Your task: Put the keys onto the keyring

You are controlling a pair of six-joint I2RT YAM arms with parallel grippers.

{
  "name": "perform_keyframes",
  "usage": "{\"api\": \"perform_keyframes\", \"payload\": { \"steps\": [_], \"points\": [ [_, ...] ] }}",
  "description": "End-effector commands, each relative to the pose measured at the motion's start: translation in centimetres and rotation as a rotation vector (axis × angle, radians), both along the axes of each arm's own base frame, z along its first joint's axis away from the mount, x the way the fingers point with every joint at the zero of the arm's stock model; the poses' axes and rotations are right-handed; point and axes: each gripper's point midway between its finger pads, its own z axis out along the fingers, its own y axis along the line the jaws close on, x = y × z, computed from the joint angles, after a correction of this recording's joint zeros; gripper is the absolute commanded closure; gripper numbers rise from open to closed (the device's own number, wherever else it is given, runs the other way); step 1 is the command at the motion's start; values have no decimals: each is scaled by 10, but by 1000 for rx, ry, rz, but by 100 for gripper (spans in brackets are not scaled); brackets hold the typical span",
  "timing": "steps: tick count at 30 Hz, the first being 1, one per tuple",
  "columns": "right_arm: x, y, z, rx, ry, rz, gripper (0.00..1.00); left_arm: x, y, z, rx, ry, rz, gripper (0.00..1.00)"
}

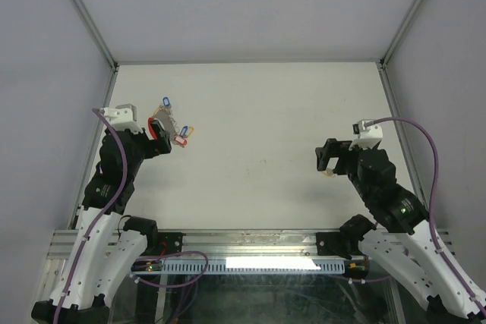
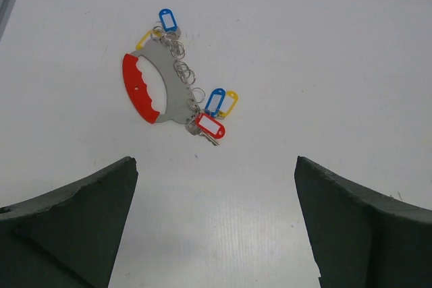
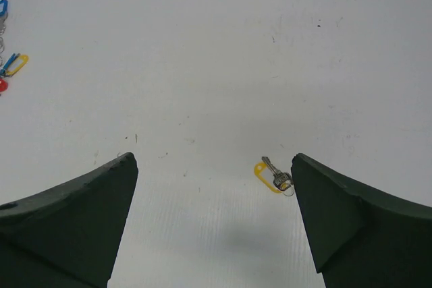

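Observation:
The keyring (image 2: 164,89), a D-shaped loop with a red arc and a grey bar, lies flat on the white table ahead of my left gripper (image 2: 214,183), which is open and holds nothing. Several keys hang on it by small rings: tags in blue (image 2: 168,19) and yellow (image 2: 144,38) at one end, and blue (image 2: 215,101), yellow (image 2: 230,103) and red (image 2: 210,127) at the other. One loose key with a yellow tag (image 3: 273,175) lies on the table just inside the right finger (image 3: 358,224) of my open right gripper (image 3: 212,173). From above, the keyring (image 1: 159,130) sits at my left gripper (image 1: 158,142).
The table (image 1: 258,111) is a plain white board with grey walls on three sides. My right gripper (image 1: 325,161) hovers right of centre. The aluminium rail (image 1: 250,242) with the arm bases runs along the near edge.

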Motion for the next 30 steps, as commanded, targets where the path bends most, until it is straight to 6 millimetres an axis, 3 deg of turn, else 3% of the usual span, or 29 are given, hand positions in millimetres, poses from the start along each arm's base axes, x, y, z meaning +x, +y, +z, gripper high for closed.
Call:
{"api": "perform_keyframes", "payload": {
  "steps": [1,14,17,21,26,30],
  "points": [
    [0,2,19,44,-67,12,0,2,-1,6,-7,-24,-2,1],
    [2,5,14,41,-50,16,0,9,-1,-2,0,10,5,1],
    [2,5,14,45,-53,15,0,16,-12,-4,-9,4,-50,1],
    [1,4,15,55,-55,11,0,37,-31,-25,-39,70,-121,1],
    [0,4,15,59,-57,14,0,74,-37,-58,-35,220,-106,4],
    [-1,4,16,63,-63,17,0,111,-41,-61,-21,260,-93,6]
  ]
}}
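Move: The red-tagged key at the keyring's near end lies straight ahead of the left hand, some 11 cm out and about 20 cm below. The blue and yellow tags beside it are roughly 5 cm farther out and 2 cm to the right; the keyring's grey plate with its red grip has its middle some 9 cm beyond that key and 7 cm to its left. From the right hand the red-tagged key is about 16 cm ahead and 43 cm left, also 20 cm down. The left hand creeps down at first, then swoops towards the red-tagged key at the keyring's near end, sinking nearly 10 cm while reaching about 6 cm forward and drifting 3 cm to its right. As it drops, the wrist tips the fingers about 20 degrees more steeply down and turns very slightly clockwise; the fingers stay wide open and end still above the table, touching nothing. ##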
